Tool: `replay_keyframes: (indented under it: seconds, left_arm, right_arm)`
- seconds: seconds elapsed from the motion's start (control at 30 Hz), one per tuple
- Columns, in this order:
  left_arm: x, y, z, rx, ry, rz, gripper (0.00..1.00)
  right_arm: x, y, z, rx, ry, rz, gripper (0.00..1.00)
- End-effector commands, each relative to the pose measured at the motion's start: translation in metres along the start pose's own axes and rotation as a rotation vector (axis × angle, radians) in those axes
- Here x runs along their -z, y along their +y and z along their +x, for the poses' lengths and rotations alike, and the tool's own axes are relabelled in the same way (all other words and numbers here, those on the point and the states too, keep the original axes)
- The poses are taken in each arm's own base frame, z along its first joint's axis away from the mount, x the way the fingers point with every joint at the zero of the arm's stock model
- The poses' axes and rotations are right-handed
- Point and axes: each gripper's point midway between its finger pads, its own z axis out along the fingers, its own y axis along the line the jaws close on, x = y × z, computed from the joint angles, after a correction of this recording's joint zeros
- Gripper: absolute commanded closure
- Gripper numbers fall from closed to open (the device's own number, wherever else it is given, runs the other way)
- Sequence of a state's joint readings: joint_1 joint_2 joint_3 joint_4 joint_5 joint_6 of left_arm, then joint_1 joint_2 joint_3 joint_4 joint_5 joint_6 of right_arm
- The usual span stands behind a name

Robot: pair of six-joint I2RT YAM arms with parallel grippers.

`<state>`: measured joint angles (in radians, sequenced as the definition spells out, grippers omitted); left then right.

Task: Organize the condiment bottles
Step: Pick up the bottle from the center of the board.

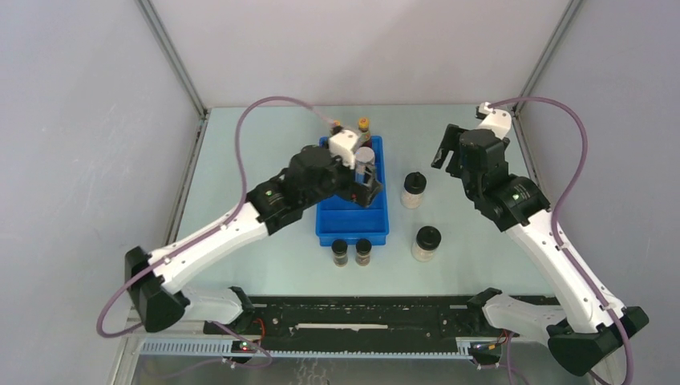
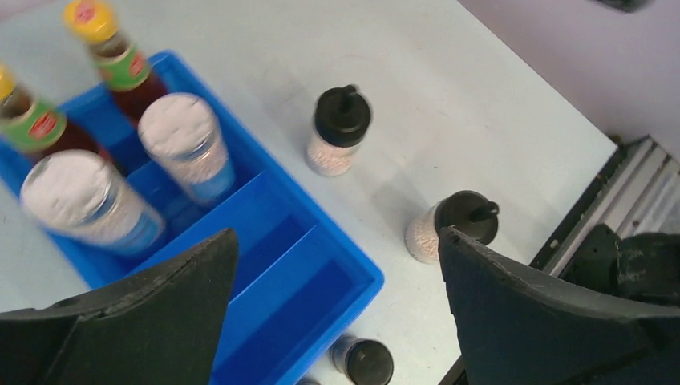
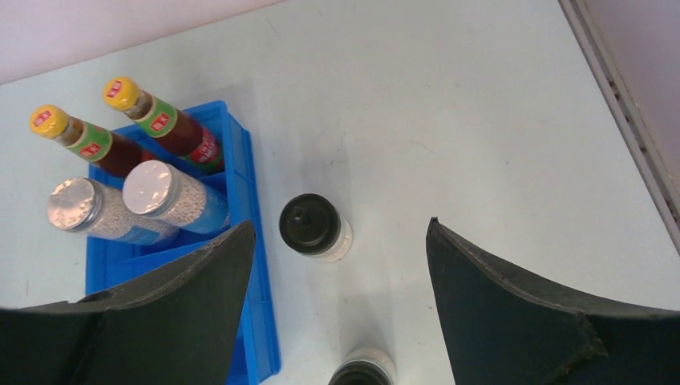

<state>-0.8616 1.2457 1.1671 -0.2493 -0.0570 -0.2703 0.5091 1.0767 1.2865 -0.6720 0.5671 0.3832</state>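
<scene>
Two red sauce bottles (image 1: 363, 124) with yellow caps stand at the back of the blue tray (image 1: 353, 237). A grey-lidded jar (image 1: 365, 156) stands in front of them; the left wrist view shows two such jars (image 2: 186, 144) side by side in the tray. My left gripper (image 1: 365, 183) hovers open over the tray's middle, nothing between its fingers (image 2: 335, 241). Two pale black-lidded jars (image 1: 414, 190) (image 1: 426, 242) stand on the table right of the tray. Two tiny dark jars (image 1: 340, 252) (image 1: 363, 252) stand at its near end. My right gripper (image 1: 446, 152) hangs open above the table, the farther pale jar (image 3: 314, 226) below it.
The tray's near compartments (image 2: 321, 265) hold nothing. Grey enclosure walls close in the table on the left, back and right. A black rail (image 1: 361, 317) runs along the near edge between the arm bases.
</scene>
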Motion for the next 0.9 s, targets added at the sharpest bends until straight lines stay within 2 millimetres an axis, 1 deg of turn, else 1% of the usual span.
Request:
replay_keyframes:
  seconds: [0.0,0.03,0.23,0.37,0.43,0.53,0.57,0.67,0.7,0.87]
  left_arm:
    - [-0.01,-0.036,-0.014,-0.294,0.05,0.074,0.01]
    - [-0.018,-0.039,-0.006,-0.357,0.087,0.075,0.01]
    - [-0.05,-0.052,0.014,-0.596,0.174,0.072,0.02]
    - [-0.068,-0.057,0.022,-0.682,0.184,0.099,0.04]
    - [-0.077,-0.059,0.024,-0.708,0.177,0.112,0.03]
    - [-0.09,-0.064,0.025,-0.72,0.166,0.144,0.03]
    - [-0.094,-0.067,0.02,-0.713,0.152,0.158,0.03]
    - [-0.106,-0.072,0.017,-0.698,0.145,0.208,0.03]
    - [-0.109,-0.076,0.016,-0.691,0.142,0.241,0.02]
    - [-0.124,-0.08,0.004,-0.646,0.101,0.33,0.01]
  right_arm:
    - [0.003,-0.017,-0.001,-0.058,-0.016,0.042,0.13]
    - [0.004,-0.02,-0.002,-0.064,-0.022,0.048,0.13]
    - [0.009,-0.04,-0.013,-0.126,-0.067,0.084,0.13]
    - [0.007,-0.05,-0.02,-0.161,-0.086,0.095,0.13]
    - [0.005,-0.059,-0.024,-0.182,-0.097,0.121,0.13]
    - [0.003,-0.071,-0.03,-0.218,-0.115,0.147,0.13]
    - [0.002,-0.076,-0.033,-0.232,-0.121,0.155,0.13]
    - [0.0,-0.089,-0.039,-0.274,-0.137,0.178,0.13]
    - [0.0,-0.091,-0.04,-0.285,-0.14,0.18,0.13]
    - [-0.003,-0.105,-0.046,-0.337,-0.179,0.194,0.13]
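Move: The black-capped bottle in the middle of the board, the one farther out, lies about 10 cm ahead of the left hand, 13 cm to its right and some 15 cm below. The nearer black-capped bottle stands about 5 cm back and 16 cm right, the blue tray's middle 11 cm ahead and 5 cm left, and the closest white-lidded jar 16 cm ahead and 1 cm left. From the right hand the farther bottle is about 5 cm ahead, 5 cm left and 18 cm below. The open, empty left hand swings about 12 cm to the right off the tray towards the farther black-capped bottle, sinking some 8 cm on the way and then lifting about 2 cm as it eases forward, while the wrist turns clockwise, rolls its left side up by close to 30 degrees and tips the fingers more steeply down. The right hand, also empty and open, clears out about 11 cm to the right, away from that bottle, turning clockwise as it goes. ##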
